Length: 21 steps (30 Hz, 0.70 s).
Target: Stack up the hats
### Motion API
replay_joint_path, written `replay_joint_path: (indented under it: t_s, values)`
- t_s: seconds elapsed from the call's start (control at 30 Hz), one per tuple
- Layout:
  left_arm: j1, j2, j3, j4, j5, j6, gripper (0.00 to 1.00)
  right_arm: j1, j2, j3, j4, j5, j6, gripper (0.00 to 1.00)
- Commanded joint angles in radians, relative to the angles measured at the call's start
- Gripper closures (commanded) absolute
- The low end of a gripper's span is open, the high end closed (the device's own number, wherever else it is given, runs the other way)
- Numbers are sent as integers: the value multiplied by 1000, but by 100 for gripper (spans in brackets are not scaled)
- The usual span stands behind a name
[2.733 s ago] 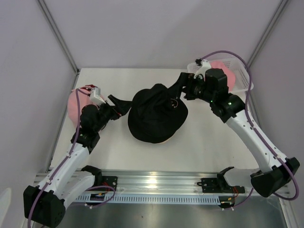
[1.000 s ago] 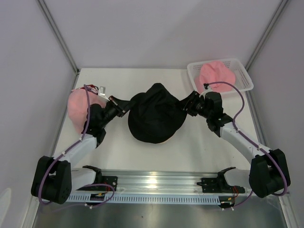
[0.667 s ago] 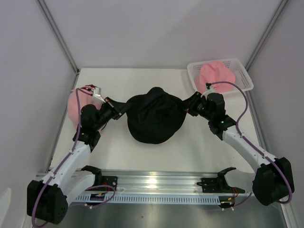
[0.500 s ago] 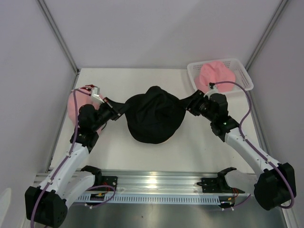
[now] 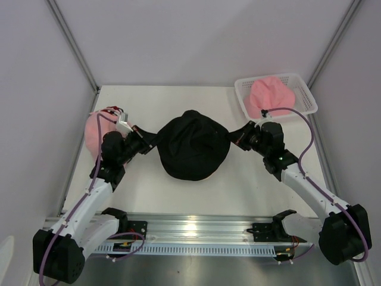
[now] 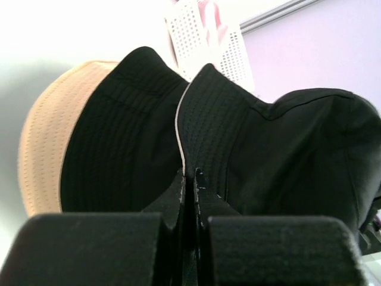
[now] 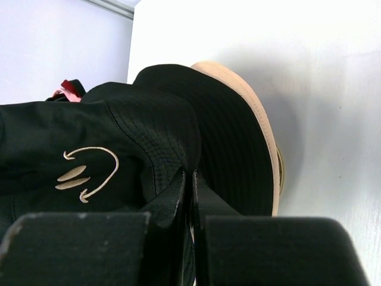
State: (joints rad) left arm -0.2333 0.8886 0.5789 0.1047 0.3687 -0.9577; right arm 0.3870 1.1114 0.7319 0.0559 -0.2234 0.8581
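The black bucket hat (image 5: 191, 146) sits mid-table, stretched between both grippers. My left gripper (image 5: 149, 139) is shut on its left brim, and the pinched fold shows in the left wrist view (image 6: 190, 174). My right gripper (image 5: 239, 138) is shut on the right brim (image 7: 190, 174), beside the hat's small white logo (image 7: 87, 170). The black hat's tan underside peeks out at the brim. A pink hat (image 5: 94, 131) lies at the table's left edge behind my left arm. Another pink hat (image 5: 271, 92) rests in the basket.
The white mesh basket (image 5: 306, 102) stands at the back right corner and also shows far off in the left wrist view (image 6: 202, 36). Purple walls close in on both sides. A metal rail (image 5: 190, 229) runs along the near edge.
My right gripper has closed on the black hat's right brim. That gripper has also moved lower.
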Motion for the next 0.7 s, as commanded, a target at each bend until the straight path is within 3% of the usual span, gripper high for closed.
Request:
replay_joint_path:
  t_s: [0.0,0.2,0.4,0.53,0.67]
  values:
    - [2,1,-37,-23,-56,57,99,3,-8,-23,18,41,-42,100]
    - [-8,21,-174,76,-103,72,99,7,11,-164,148,50,-51,100]
    - [-31,10,-215,65,-258,162,99,73,83,-226,246,157,-129,100]
    - [-32,50,-209,73,-295,180,99,84,183,-209,295,138,-131,100]
    - [-34,142,-154,-19,-349,177,99,85,326,-123,204,122,-154,100]
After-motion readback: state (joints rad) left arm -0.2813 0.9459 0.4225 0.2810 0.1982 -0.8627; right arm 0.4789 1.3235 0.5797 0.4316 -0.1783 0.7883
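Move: Each hand already pinches one side of the black hat, taking it to the beige hat beneath: from the left hand, that lies about 15 cm to the right and 9 cm below; from the right hand, about 14 cm to the left and 8 cm below, roughly level with both. The pink cap stands some 21 cm left of the left hand; the basket is about 18 cm right of the right hand and 17 cm farther out. Both hands keep pinching the black hat and lower its sides about 6 cm around the beige hat. ##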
